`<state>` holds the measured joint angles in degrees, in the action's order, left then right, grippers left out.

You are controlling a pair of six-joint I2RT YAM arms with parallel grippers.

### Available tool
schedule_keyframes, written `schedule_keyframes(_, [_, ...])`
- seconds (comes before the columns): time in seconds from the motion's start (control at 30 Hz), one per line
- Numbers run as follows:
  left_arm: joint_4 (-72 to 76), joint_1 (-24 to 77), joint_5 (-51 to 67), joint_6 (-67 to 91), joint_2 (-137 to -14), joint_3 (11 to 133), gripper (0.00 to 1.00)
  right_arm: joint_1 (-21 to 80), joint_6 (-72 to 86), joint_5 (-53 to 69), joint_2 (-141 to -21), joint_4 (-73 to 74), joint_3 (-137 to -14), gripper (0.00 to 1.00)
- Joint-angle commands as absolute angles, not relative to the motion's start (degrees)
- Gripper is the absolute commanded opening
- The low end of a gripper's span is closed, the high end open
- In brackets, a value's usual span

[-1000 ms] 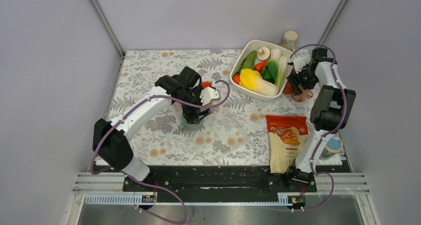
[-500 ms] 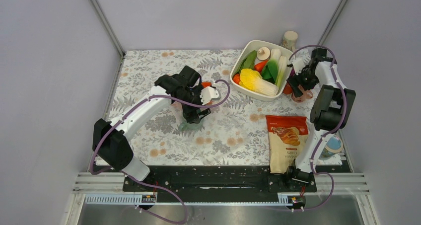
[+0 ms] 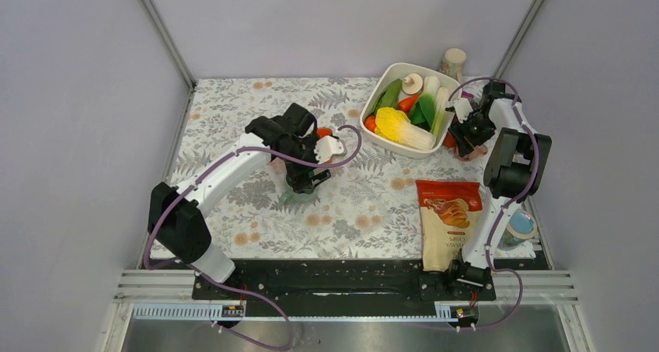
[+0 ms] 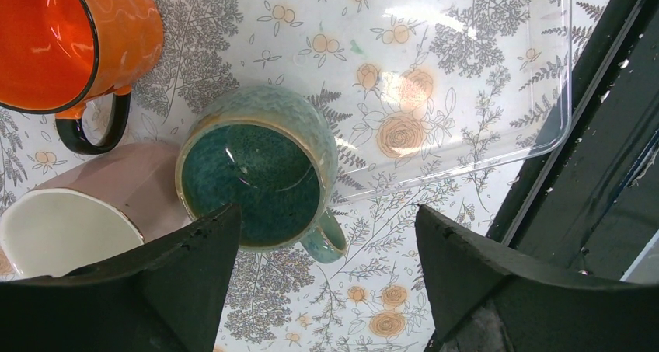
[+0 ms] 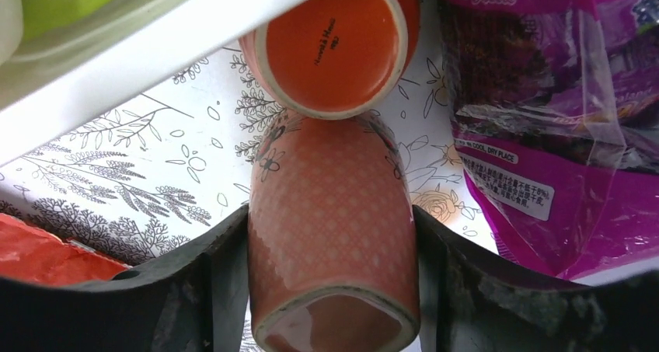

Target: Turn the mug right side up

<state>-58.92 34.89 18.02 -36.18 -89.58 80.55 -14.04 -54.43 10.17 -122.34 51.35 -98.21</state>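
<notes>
A salmon-pink patterned mug (image 5: 330, 235) sits between the fingers of my right gripper (image 5: 326, 239), which is shut on its sides. The mug's unglazed base faces the wrist camera and its mouth end points away, against an upturned orange cup (image 5: 330, 45). In the top view this gripper (image 3: 471, 134) is at the far right, beside the white bowl, and mostly hides the mug (image 3: 469, 151). My left gripper (image 4: 325, 216) is open and empty above an upright teal mug (image 4: 252, 177); in the top view it (image 3: 303, 177) is at mid-table.
A white bowl (image 3: 373, 99) of toy vegetables stands left of the right gripper. A purple snack bag (image 5: 544, 119) lies right of the mug. An orange mug (image 4: 116, 26), a pink-and-white mug (image 4: 62, 235) and a clear tray (image 4: 544, 95) surround the teal mug. An orange snack bag (image 3: 448, 212) lies front right.
The right wrist has shifted slightly back and left with the pink mug in its grip, so the mug shows less from above. The left arm has barely moved.
</notes>
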Motion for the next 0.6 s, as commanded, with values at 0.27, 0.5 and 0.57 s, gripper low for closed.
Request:
schedule_keyframes(0.27, [-58.6, 34.6, 23.3, -35.5, -88.5, 83.9, 0.84, -13.8, -49.6, 13.7, -110.5, 53.3, -97.6, 0.0])
schedule_keyframes(0.5, [-57.9, 34.6, 28.9, -29.2, -88.0, 86.9, 0.84, -13.5, -39.0, 16.3, -102.0, 53.3, -91.9, 0.0])
schedule_keyframes(0.57, [-57.0, 34.6, 29.9, -26.9, -87.2, 87.0, 0.84, -12.9, -35.5, 17.5, -99.8, 53.9, -90.7, 0.0])
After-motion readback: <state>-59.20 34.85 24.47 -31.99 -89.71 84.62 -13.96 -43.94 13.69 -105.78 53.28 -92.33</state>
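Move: The upside-down pink mug already sits between the right hand's fingers. The orange cup stands about 3 cm ahead and 6 cm to the hand's left; the purple bag lies some 10 cm ahead and 2 cm right, and the vegetable bin's middle is roughly 10 cm ahead, 17 cm left. From the left hand, the mug is about 46 cm right, 10 cm ahead and 12 cm lower. Right hand keeps its grip and hoists the mug 9 cm, easing back-left; left hand rises slightly, drifting right. ##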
